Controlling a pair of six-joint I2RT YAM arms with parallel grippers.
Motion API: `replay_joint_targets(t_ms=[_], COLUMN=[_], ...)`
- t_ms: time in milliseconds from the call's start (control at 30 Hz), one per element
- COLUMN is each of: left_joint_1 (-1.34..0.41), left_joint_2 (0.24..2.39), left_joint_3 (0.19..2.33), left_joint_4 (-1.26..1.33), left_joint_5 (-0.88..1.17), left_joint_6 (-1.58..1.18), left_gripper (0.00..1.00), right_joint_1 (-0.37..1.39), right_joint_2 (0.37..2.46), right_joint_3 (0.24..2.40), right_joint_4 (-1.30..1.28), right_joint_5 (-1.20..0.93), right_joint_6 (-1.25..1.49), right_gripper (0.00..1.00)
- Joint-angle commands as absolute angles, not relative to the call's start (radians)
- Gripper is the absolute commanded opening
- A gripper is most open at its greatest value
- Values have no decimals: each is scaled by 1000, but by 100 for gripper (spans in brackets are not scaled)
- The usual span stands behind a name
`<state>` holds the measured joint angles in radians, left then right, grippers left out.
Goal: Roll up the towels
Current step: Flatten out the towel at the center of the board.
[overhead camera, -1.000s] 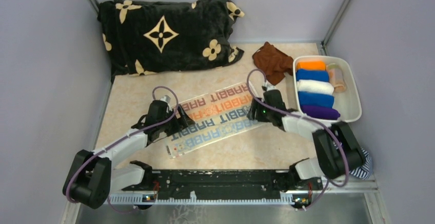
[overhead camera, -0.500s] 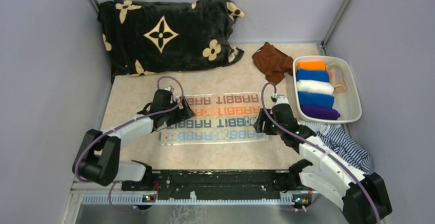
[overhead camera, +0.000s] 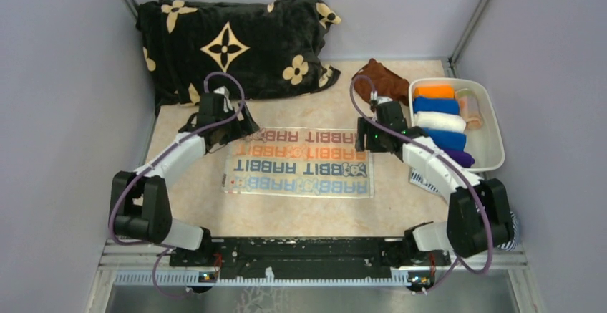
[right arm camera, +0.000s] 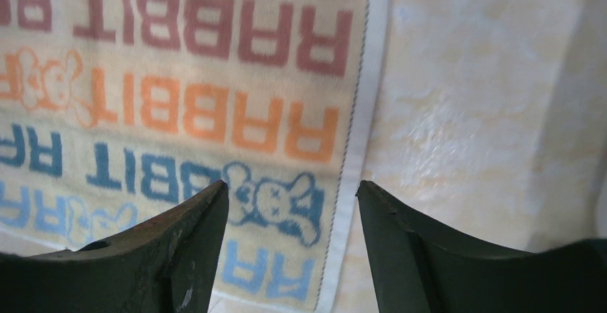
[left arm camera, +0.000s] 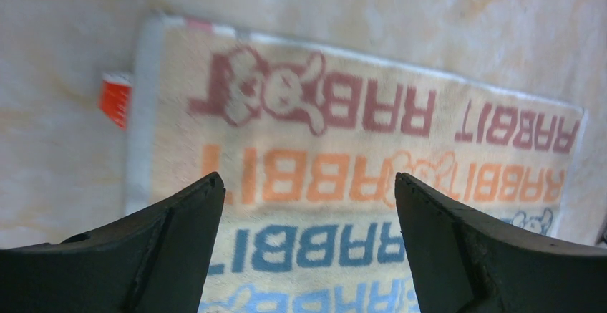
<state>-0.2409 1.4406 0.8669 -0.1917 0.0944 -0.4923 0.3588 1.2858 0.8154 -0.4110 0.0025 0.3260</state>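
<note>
A cream towel (overhead camera: 297, 161) printed with rows of RABBIT lettering lies spread flat in the middle of the table. My left gripper (overhead camera: 238, 128) hovers open over its far left corner, with the towel (left arm camera: 358, 148) visible between the fingers and nothing held. My right gripper (overhead camera: 365, 138) hovers open over the far right corner, and the towel's white right edge (right arm camera: 358, 148) runs between its fingers. My left gripper (left arm camera: 308, 184) and right gripper (right arm camera: 292, 188) are both empty. A plain brown towel (overhead camera: 383, 80) lies crumpled at the back right. Several rolled towels (overhead camera: 438, 120) sit in the tray.
The white tray (overhead camera: 491, 123) stands at the right edge. A big black pillow with beige flowers (overhead camera: 229, 44) fills the back left. A navy-and-white striped cloth (overhead camera: 424, 179) lies under my right arm. Grey walls close in the sides.
The printed towel was dragged from a slanted lie to a square, flat one. Both arms then moved to its far corners, and the right jaws widened.
</note>
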Motion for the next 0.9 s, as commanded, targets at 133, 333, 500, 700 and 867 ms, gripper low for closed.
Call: replay_joint_targets(t_ms=[133, 333, 500, 700, 867], left_joint_1=[-85, -41, -30, -29, -28], left_joint_2=[1552, 1705, 1806, 1913, 1949], left_joint_3=[1100, 1243, 1307, 1388, 1416], left_joint_4=[-433, -537, -547, -573, -582], left_joint_5=[94, 155, 161, 178, 191], left_joint_6=[-175, 3, 67, 117, 130], left_gripper=[90, 87, 84, 77, 71], right_joint_1=[204, 173, 164, 164, 166], right_joint_2=[1476, 1695, 1824, 1937, 2005], right_joint_3=[1036, 1257, 1392, 1509, 1551], right_joint_4=[-401, -551, -638, -689, -718], right_joint_5=[-154, -204, -196, -220, -231], right_joint_6=[31, -173, -280, -365, -389], right_gripper=[65, 60, 52, 44, 38])
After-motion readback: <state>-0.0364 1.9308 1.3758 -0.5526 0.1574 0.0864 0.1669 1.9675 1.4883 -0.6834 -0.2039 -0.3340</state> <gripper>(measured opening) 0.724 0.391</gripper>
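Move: The towel lies flat. Its far left corner is about 9 cm ahead of the left gripper, 8 cm to its left and 8 cm below; the small red tag sits on that side edge, some 4 cm nearer. From the right gripper, the far right corner is roughly 14 cm ahead, 3 cm right and 8 cm below. Beyond this corner the brown cloth lies about 15 cm farther out and 5 cm right; the bin is 27 cm to its right. Send both empty grippers out to the towel's far corners. Swing the left one left and forward in a low arc, up first, then down, rolling it and turning it clockwise, until it hangs over the left edge by the red tag. Drive the right one about 12 cm forward, sinking late and turning some 25 degrees counter-clockwise. Narrow both pairs of fingers part-way. ##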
